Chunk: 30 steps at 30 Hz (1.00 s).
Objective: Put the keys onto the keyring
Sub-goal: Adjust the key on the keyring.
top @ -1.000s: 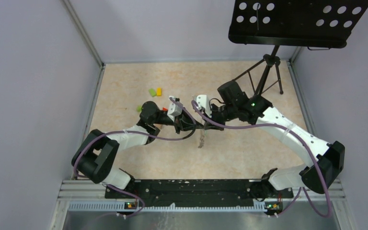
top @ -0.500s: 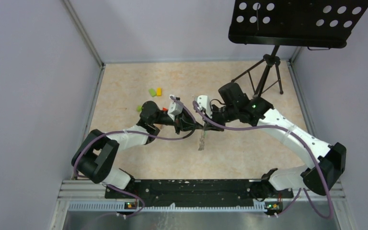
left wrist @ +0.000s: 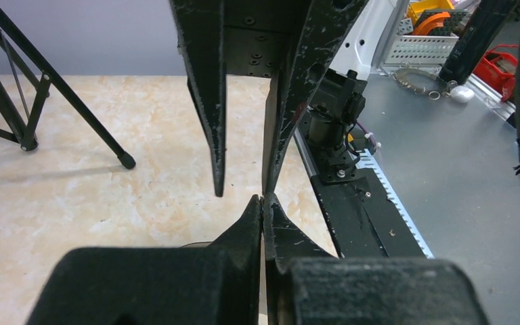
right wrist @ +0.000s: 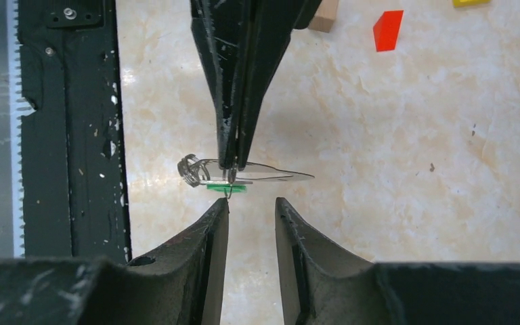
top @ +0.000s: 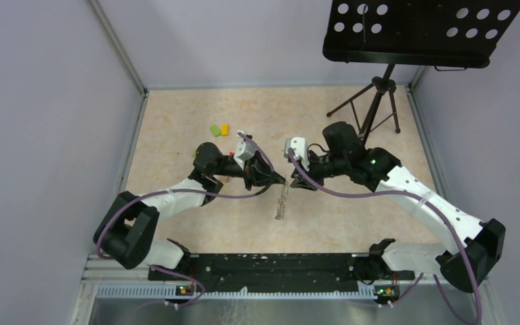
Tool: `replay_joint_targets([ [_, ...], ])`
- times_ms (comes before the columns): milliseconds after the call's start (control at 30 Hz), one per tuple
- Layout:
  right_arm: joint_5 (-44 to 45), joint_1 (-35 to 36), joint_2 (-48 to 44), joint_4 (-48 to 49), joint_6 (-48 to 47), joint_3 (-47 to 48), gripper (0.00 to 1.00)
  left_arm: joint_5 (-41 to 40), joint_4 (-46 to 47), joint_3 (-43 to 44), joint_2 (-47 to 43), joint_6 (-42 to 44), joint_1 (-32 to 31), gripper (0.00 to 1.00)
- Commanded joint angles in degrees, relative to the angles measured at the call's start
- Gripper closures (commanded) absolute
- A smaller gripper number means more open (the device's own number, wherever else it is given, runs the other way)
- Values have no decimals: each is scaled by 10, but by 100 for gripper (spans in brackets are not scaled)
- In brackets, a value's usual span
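Note:
My left gripper (top: 277,179) is shut on the keyring (right wrist: 271,175), a thin dark loop seen almost edge-on in the right wrist view. A wire coil (right wrist: 189,169) and a green tag (right wrist: 229,187) sit at its end nearer the rail. The keys (top: 282,203) dangle below the left fingertips in the top view as a thin silver strip. My right gripper (right wrist: 252,203) is open, just short of the loop, with nothing between its fingers. In the left wrist view my left gripper (left wrist: 264,200) is pressed together, and the right fingers (left wrist: 215,135) point in from above.
Green (top: 214,130) and yellow (top: 224,128) blocks lie behind the left arm. A red block (right wrist: 387,30) and a tan block (right wrist: 323,17) show in the right wrist view. A music stand's tripod (top: 378,101) stands at the back right. The black base rail (top: 271,265) runs along the near edge.
The right gripper has opened and drawn back to the right, away from the left gripper. The left gripper stays shut and has shifted slightly left and nearer, with the keys hanging lower.

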Motion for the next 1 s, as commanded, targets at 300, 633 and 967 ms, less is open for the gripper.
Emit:
replay_joint_targets([
  [300, -85, -4, -8, 30, -14, -8, 77, -5, 56, 6, -11, -24, 0, 100],
  [633, -64, -5, 5, 53, -5, -24, 100, -1, 81, -2, -15, -29, 0, 100],
  [967, -81, -5, 5, 72, 9, -35, 100, 3, 102, -9, -14, -32, -1, 100],
])
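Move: The keyring is still pinched in the left fingertips. The part to grip sticks out about 1 cm to the right of the left hand point and 1 cm below it. From the open right fingers it lies some 1 cm back, 1 cm to the left and about level. The green tag hangs about 3 cm lower, 1 cm back and 1 cm left of the right hand. The grey plate hangs some 5 cm below that hand, 1 cm back and 3 cm left. Slide the half-open right gripper about 1.5 cm back and 1 cm left, rising roughly 1 cm, until the keyring stands between its fingertips. Then shut the fingers on it right at the left fingertips, sinking some 1.5 cm as they close. Keep the left gripper clamped on the keyring and let it rise about 1 cm. ##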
